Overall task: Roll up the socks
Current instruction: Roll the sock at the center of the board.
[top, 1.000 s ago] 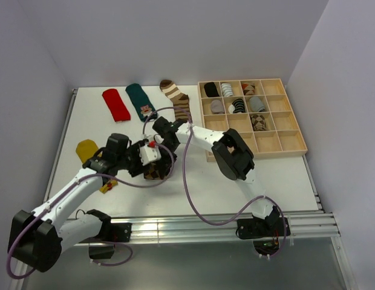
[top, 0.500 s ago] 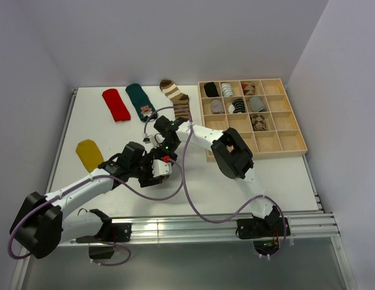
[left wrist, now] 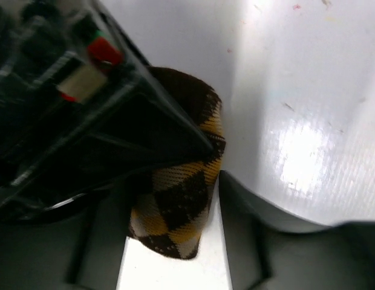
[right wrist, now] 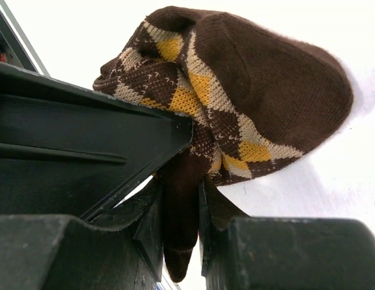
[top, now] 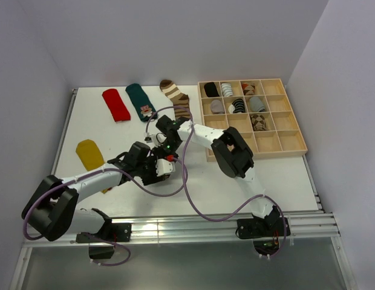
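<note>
A brown argyle sock (left wrist: 175, 211), rolled into a short tube, lies on the white table between the fingers of my left gripper (left wrist: 169, 202). The fingers stand wide and are still closing around it. The same argyle sock (right wrist: 248, 96) bulges above my right gripper (right wrist: 178, 205), which is shut on its plain brown end. In the top view the left gripper (top: 158, 169) and right gripper (top: 165, 145) meet mid-table and hide most of that sock. A mustard sock (top: 89, 154), a red sock (top: 116, 104), a teal sock (top: 139, 99) and a striped sock (top: 177, 98) lie flat.
A wooden compartment box (top: 260, 154) stands at the right, several of its cells holding rolled socks. The right arm's purple cable (top: 187, 181) loops over the table in front of the grippers. The table's left edge (top: 61, 139) runs beside the mustard sock.
My left arm has swung right and nearer, uncovering the mustard sock and bringing its gripper round the argyle roll below the right gripper. The right gripper has barely moved.
</note>
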Controlling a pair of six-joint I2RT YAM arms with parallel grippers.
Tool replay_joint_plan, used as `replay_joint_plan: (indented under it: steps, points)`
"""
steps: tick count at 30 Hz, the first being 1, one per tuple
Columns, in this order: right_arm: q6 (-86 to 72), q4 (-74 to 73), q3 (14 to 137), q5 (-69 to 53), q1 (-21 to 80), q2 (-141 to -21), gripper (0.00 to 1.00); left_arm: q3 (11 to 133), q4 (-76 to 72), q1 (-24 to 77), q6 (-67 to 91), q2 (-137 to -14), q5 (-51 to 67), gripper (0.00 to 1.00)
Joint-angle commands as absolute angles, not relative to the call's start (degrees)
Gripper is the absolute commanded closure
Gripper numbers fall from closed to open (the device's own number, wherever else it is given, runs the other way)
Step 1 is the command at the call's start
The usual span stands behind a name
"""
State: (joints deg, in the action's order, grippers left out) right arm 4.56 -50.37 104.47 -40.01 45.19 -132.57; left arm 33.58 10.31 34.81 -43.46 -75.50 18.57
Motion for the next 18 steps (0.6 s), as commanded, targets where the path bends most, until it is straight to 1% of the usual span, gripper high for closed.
replay_joint_plan:
  steps: [1,2,3,4,5,6,7,8,9,14,18]
  points:
    - [6.07,-49.84,101.69,-34.19,45.00,-135.09,0.80,36.21,8.52,34.98,-41.75,-78.56,21.53,0.44]
    - [5.98,-49.40,101.34,-34.19,45.00,-134.57,0.77,37.26,9.66,34.89,-41.40,-79.27,21.88,0.48]
    - [5.63,-49.05,100.47,-34.19,44.74,-134.21,0.75,37.87,10.36,34.81,-41.31,-79.97,22.58,0.59]
    - [5.19,-47.39,99.68,-34.02,44.65,-133.60,0.72,38.40,10.98,34.54,-40.87,-81.20,23.02,0.65]
    - [4.14,-46.33,98.80,-33.23,44.56,-132.03,0.65,39.63,12.38,34.37,-40.70,-81.82,23.46,0.72]
    - [3.70,-45.01,96.61,-33.22,44.13,-131.14,0.61,40.16,13.00,34.19,-40.69,-82.35,23.90,0.81]
    - [3.00,-42.30,95.37,-32.53,43.95,-130.00,0.56,41.04,13.62,33.67,-40.43,-83.31,25.04,0.86]
    - [1.42,-40.80,94.14,-31.91,43.68,-127.73,0.54,41.48,14.58,33.31,-40.34,-83.76,25.40,0.91]
    - [0.54,-37.56,91.52,-31.03,43.07,-126.23,0.52,41.75,14.85,33.05,-40.17,-84.19,25.92,1.00]
    - [-7.19,-28.05,83.07,-27.52,40.78,-117.26,0.45,44.03,17.49,30.50,-39.82,-86.31,30.05,1.00]
    - [-12.30,-20.77,75.35,-22.77,38.94,-110.14,0.42,46.49,20.30,28.30,-39.99,-87.71,34.09,1.00]
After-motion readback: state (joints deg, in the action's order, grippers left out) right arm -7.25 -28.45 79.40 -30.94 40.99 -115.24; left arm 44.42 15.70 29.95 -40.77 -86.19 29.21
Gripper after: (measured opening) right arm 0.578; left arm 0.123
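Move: Just about at the left hand's point, roughly 1 cm ahead, 1 cm to its left and 1 cm below, lies the bunched argyle sock, between its open fingers. From the right hand, already pinching one end, the sock's middle is about 4 cm left, 1 cm back and 1 cm down. The yellow sock lies some 24 cm left of the left hand, level with it; the striped sock is about 22 cm ahead of the right hand and 4 cm to its right. Closing its fingers on the bunched argyle sock, the left hand pinches it close to the board, then eases about 2 cm forward and 2 cm right, wrist tipping some 10 degrees. The right hand opens to let go of its end and backs away to the right about 4 cm, also going forward and rising slightly as it turns clockwise. ##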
